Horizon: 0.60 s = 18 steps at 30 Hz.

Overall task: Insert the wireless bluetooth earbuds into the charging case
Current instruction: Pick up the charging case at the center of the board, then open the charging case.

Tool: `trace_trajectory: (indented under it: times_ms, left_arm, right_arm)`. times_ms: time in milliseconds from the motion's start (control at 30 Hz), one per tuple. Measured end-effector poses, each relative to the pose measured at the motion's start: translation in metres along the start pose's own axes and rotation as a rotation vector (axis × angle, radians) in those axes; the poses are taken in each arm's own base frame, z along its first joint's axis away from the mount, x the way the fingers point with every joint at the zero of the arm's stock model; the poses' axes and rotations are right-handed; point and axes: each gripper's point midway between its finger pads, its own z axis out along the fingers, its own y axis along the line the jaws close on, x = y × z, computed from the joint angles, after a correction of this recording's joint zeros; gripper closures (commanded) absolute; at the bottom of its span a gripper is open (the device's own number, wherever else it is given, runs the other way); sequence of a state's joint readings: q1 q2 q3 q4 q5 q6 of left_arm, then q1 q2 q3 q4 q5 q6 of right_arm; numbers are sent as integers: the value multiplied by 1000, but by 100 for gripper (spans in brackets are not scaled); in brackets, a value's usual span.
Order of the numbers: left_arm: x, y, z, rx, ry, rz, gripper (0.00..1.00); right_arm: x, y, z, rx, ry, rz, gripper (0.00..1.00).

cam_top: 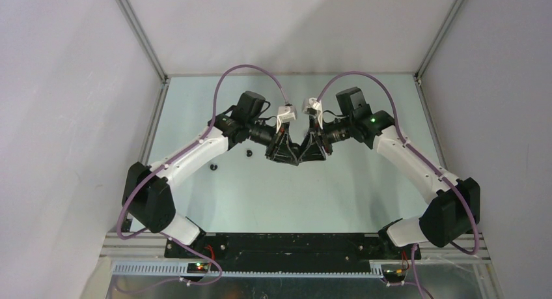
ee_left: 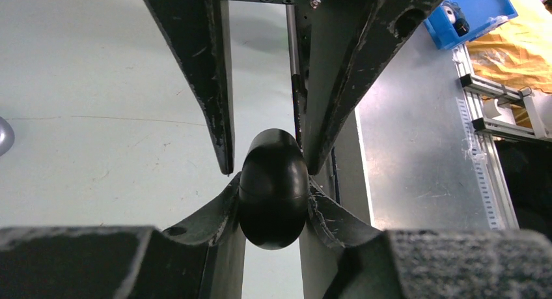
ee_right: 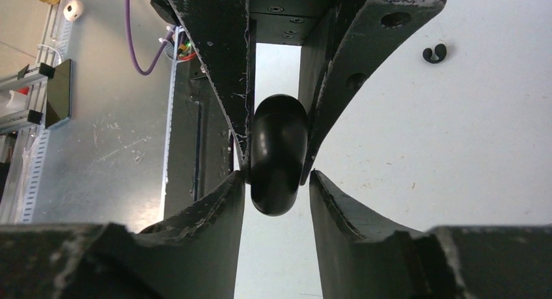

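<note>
The charging case point(ee_left: 273, 195) is a glossy black egg shape with a seam round its middle, and it is closed. My left gripper point(ee_left: 273, 187) is shut on it, a finger pressed to each side. My right gripper point(ee_right: 278, 178) faces it from the other side with its jaws open. One right fingertip point(ee_right: 237, 182) lies against the case point(ee_right: 278, 156) and the other stands apart from it. From above, both grippers point(cam_top: 291, 157) point(cam_top: 306, 156) meet tip to tip at mid-table and hide the case. Two tiny black earbuds point(cam_top: 248, 153) point(cam_top: 213, 167) lie on the table to the left.
A small black curled piece point(ee_right: 434, 53) lies on the pale table beyond the right arm's fingers. A pale grey rounded thing point(ee_left: 3, 136) is cut by the left wrist view's edge. A blue box point(ee_left: 469, 12) sits off the table, past the metal front rail point(cam_top: 273, 268).
</note>
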State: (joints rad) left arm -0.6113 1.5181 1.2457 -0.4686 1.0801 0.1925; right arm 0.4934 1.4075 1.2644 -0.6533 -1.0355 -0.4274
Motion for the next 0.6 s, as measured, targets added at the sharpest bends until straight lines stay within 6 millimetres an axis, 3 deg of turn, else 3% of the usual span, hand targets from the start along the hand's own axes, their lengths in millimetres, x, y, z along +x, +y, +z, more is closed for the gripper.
trace_trajectory:
  times_ms: [400,467,500,600]
  left_arm:
    - [1,-5,0,23,2,-10,88]
    - [1,-5,0,24,2,-9,88]
    - [1,-5,0,24,2,-9,88]
    - [1,-5,0,24,2,-8,88]
  right_arm:
    - [-6,-9,-13,36,-37,22,27]
    - [-7,-9,-13,37,-39,25,17]
    - [-7,-9,-13,38,-40,28,5]
    - [-8,-9,-13,39,-42,34,1]
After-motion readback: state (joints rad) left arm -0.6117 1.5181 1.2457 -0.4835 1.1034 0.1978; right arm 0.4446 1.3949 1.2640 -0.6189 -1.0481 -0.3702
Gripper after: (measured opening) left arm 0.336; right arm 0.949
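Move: I have the black charging case pinched in my left fingers, its middle about 1 cm to the right of that hand's point. It lies some 2 cm to the left of my right hand point, level fore-and-aft, between my barely loosened right fingers. Roughly 21 cm below my left hand, the purple case sits about 12 cm ahead and 5 cm right; the nearer black earbud is about 8 cm ahead and 14 cm left. I spread my right fingers from a narrow gap to almost fully open, freeing the black case, and ease that hand forward, up and to the right, under 2 cm in all. My left hand keeps its pinch on the case and stays nearly in place. ##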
